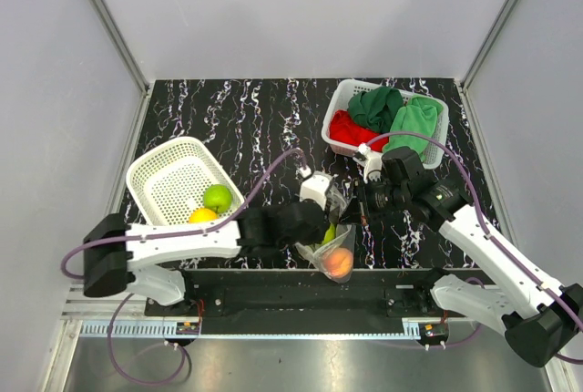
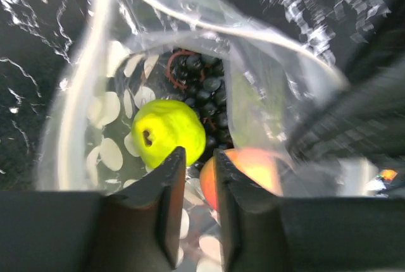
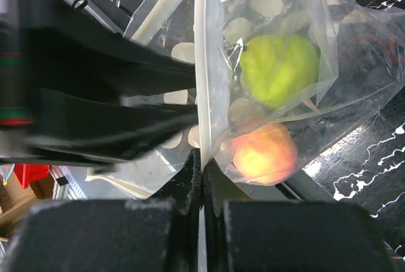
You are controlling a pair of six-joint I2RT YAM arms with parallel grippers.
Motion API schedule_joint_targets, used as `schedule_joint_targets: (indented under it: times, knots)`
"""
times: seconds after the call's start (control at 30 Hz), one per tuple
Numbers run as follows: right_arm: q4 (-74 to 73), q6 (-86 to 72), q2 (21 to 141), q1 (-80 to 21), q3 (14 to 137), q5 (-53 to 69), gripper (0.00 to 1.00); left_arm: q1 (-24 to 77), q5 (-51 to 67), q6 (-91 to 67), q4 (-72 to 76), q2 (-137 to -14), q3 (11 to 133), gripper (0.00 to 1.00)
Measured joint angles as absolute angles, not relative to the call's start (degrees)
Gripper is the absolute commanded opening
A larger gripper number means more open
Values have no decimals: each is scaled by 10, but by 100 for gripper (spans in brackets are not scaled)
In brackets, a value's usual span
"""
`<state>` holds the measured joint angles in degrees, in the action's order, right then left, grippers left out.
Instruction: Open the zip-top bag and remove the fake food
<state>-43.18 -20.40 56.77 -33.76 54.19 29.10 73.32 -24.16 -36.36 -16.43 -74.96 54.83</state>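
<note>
The zip-top bag [image 1: 314, 252] [image 2: 76, 114] [image 3: 278, 3] hangs open at the table's near middle edge. Inside it lie a green apple [image 2: 168, 131] [image 3: 278, 69], an orange-pink peach [image 1: 339, 263] [image 2: 256, 164] [image 3: 266, 153] and a dark beaded cluster [image 2: 202, 79]. My right gripper [image 1: 357, 202] [image 3: 202, 161] is shut on the bag's white zip strip [image 3: 201, 63]. At the bag's mouth my left gripper [image 1: 321, 221] [image 2: 199, 153] has a narrow gap between its jaws, pointing between apple and peach, nothing clamped. A second green apple [image 1: 217, 198] and a yellow fruit [image 1: 202, 215] rest in the left basket [image 1: 164, 159].
A white perforated basket [image 1: 339, 100] at the back right holds a red cloth [image 1: 349, 128] and green cloths [image 1: 405, 117]. The two arms meet close together over the near middle of the black marbled table [image 1: 237, 109]. Grey walls enclose three sides.
</note>
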Motion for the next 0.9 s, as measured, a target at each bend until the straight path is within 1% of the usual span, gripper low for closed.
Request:
schedule_joint_targets:
  times: [0.07, 0.23, 0.27, 0.3, 0.37, 0.43, 0.5, 0.53, 0.63, 0.7, 0.83, 0.9]
  knots:
    - [-432, -204, 567, -338, 542, 291, 0, 733, -241, -372, -171, -791, 563, 42]
    - [-432, -205, 566, -338, 542, 291, 0, 733, -246, -403, -212, -864, 607, 44]
    - [-432, -206, 566, -338, 542, 291, 0, 733, -248, -409, -217, -873, 612, 47]
    - [-432, -206, 566, -338, 542, 291, 0, 733, -250, -414, -222, -881, 616, 53]
    - [-432, -205, 566, -338, 542, 290, 0, 733, -257, -426, -232, -894, 618, 56]
    - [-439, -204, 566, -337, 540, 282, 0, 732, -264, -436, -245, -903, 619, 64]
    - [-446, -204, 566, -337, 538, 280, 0, 731, -271, -442, -255, -913, 621, 67]
    - [-446, -204, 566, -338, 538, 281, 0, 731, -273, -447, -257, -921, 623, 70]
    - [-445, -204, 566, -339, 538, 284, 0, 731, -277, -454, -260, -947, 626, 76]
    - [-445, -204, 566, -339, 538, 284, 0, 730, -280, -455, -260, -961, 627, 78]
    - [-445, -204, 566, -339, 537, 283, 0, 727, -286, -455, -250, -983, 627, 78]
    - [-444, -204, 566, -339, 537, 283, 0, 724, -288, -455, -239, -986, 625, 74]
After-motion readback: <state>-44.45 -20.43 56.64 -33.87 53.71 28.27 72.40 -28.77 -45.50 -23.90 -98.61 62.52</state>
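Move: Inside the bag below the left hand, the green fruit lies about 2 cm ahead, 1 cm to its right and some 12 cm down. At roughly that same depth, the peach sits about 4 cm back and 4 cm right of this hand, the dark grapes about 5 cm ahead and 5 cm right. From the right hand, pinching the bag's rim, the green fruit is some 2 cm ahead, 5 cm left and 13 cm below. Reaching down into the open bag, the left hand sinks about 11 cm towards the green fruit, its fingers tipping some 20 degrees steeper and spreading from about a quarter to over three quarters open. The right hand keeps its pinch on the rim, giving way only about half a centimetre, mostly down. ##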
